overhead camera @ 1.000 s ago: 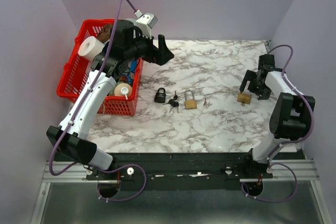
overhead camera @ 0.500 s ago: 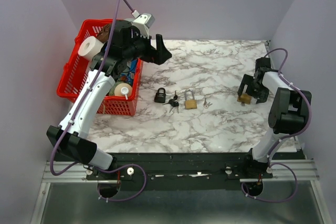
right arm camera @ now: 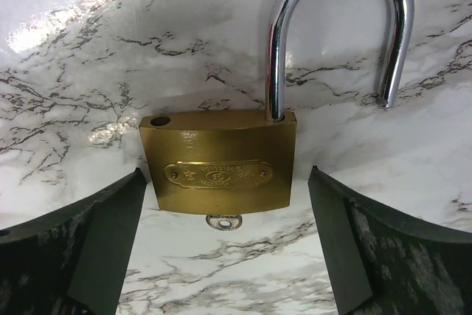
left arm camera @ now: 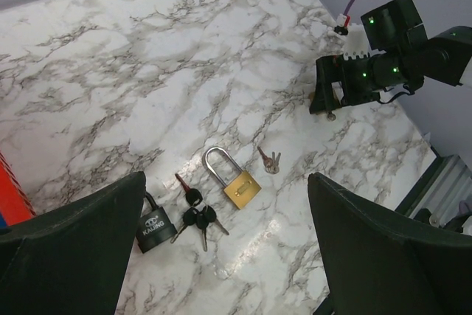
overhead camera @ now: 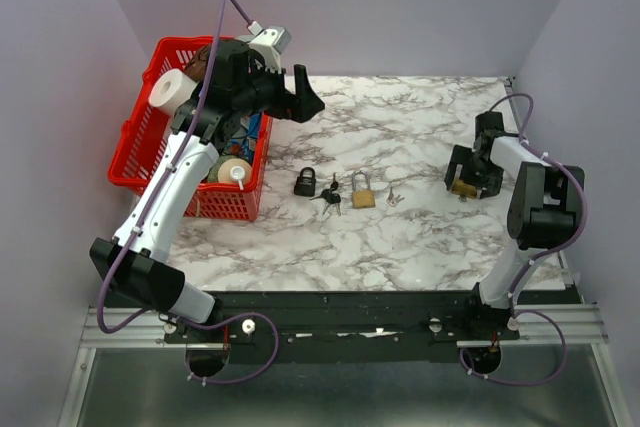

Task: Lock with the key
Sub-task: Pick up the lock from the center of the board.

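Observation:
A brass padlock lies flat on the marble table at the right, its steel shackle swung open. The head of a key sticks out of its underside. My right gripper is open and straddles this padlock, one finger at each side, neither touching it. My left gripper hangs open, high over the table's back left. Far below it lie a black padlock, a bunch of black-headed keys, a long-shackled brass padlock and small silver keys.
A red basket with a paper roll and other items stands at the left, beside the left arm. Purple walls close in the table at the back and both sides.
My right gripper has come down over the brass padlock, which now sits between its fingers. The left gripper has drifted slightly left and stays open.

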Robot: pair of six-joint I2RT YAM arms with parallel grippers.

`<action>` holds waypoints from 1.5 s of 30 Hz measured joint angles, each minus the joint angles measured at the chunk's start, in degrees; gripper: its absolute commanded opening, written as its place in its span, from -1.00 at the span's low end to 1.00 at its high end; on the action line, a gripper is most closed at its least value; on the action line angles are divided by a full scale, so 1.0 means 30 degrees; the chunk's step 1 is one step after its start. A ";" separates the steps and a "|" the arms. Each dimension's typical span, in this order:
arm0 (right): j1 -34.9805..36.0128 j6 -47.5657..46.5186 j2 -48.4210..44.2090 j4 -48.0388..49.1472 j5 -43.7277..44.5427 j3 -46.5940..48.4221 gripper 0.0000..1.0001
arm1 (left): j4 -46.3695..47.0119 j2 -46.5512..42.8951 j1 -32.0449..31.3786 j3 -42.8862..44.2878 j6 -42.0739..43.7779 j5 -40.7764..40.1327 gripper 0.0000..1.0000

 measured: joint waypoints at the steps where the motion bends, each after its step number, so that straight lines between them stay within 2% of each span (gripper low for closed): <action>1: 0.0000 0.0000 0.0000 0.0000 -0.0007 0.0000 0.97 | 0.0000 0.0000 0.0036 -0.0044 -0.0051 0.0007 0.97; 5: 0.0007 -0.0007 0.0036 0.0015 -0.0036 0.0015 0.79 | 0.0000 0.0029 0.0117 -0.0124 -0.0146 0.0015 0.98; 6: 0.0036 -0.0029 0.0073 0.0007 -0.0087 0.0066 0.72 | 0.0000 0.0036 0.0146 -0.0124 -0.0160 0.0015 0.97; 7: 0.0080 -0.0117 0.0131 -0.0007 -0.0146 0.0124 0.53 | 0.0000 0.0036 0.0153 -0.0124 -0.0168 0.0015 0.97; 12: 0.0146 -0.0707 0.0379 -0.0175 -0.0299 0.0503 0.22 | 0.0000 0.0087 0.0189 -0.0124 -0.0189 0.0087 0.97; 13: 0.0146 -0.0787 0.0379 -0.0197 -0.0350 0.0510 -0.01 | 0.0000 0.0095 0.0189 -0.0124 -0.0189 0.0102 0.97; 18: 0.0146 -0.1749 0.0291 -0.0182 -0.1100 0.0495 -0.45 | 0.0109 0.0117 0.0189 -0.0146 -0.0160 0.0248 0.97; 19: 0.0138 -0.2062 0.0211 -0.0226 -0.1297 0.0474 -0.68 | 0.0233 0.0117 0.0197 -0.0168 -0.0131 0.0372 0.97; 22: 0.0168 -0.3468 -0.0627 -0.0255 -0.2171 0.0007 -0.99 | 0.1508 -0.0299 0.0204 -0.1180 0.0131 0.1195 0.97; 28: 0.0291 -0.6907 -0.4124 -0.1778 -0.5880 -0.0284 -0.99 | 0.3978 -0.1814 0.0277 -0.3942 0.1494 0.3628 0.98; 34: 0.1275 -1.1344 -0.5778 -0.5158 -1.0768 0.0546 -0.99 | 0.5719 -0.2237 0.0204 -0.5202 0.4962 0.6768 0.97; 38: 0.2441 -1.3850 -0.6280 -0.7774 -1.3595 0.0678 -0.99 | 0.5260 -0.2346 -0.0583 -0.6127 1.0185 0.8021 0.97; 45: 0.5683 -1.6269 -0.8240 -1.0491 -1.6021 0.0619 -0.99 | 0.3665 -0.3628 -0.3016 -0.8867 1.9037 0.8378 0.95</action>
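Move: The lock lies practically between the right gripper's open fingers, about 1 cm ahead and 1 cm lower; the loose small keys are roughly 20 cm to its left and 2 cm nearer the base, and the second gold lock about 29 cm left and 1 cm nearer. From the left gripper the lock is some 42 cm right, level fore-and-aft and 35 cm below; the second gold lock lies about 13 cm right of that gripper, also level, 35 cm down. Close the right fingers on the two sides of the lock body, lift it off the table, then swing it left and back, about 19 cm left and 15 cm up in all, turning counter-clockwise and tilting the fingers to point down-left. Partway through, bring the open left gripper back some 10 cm, down and a little right towards the lock, swinging its fingers to point right. ##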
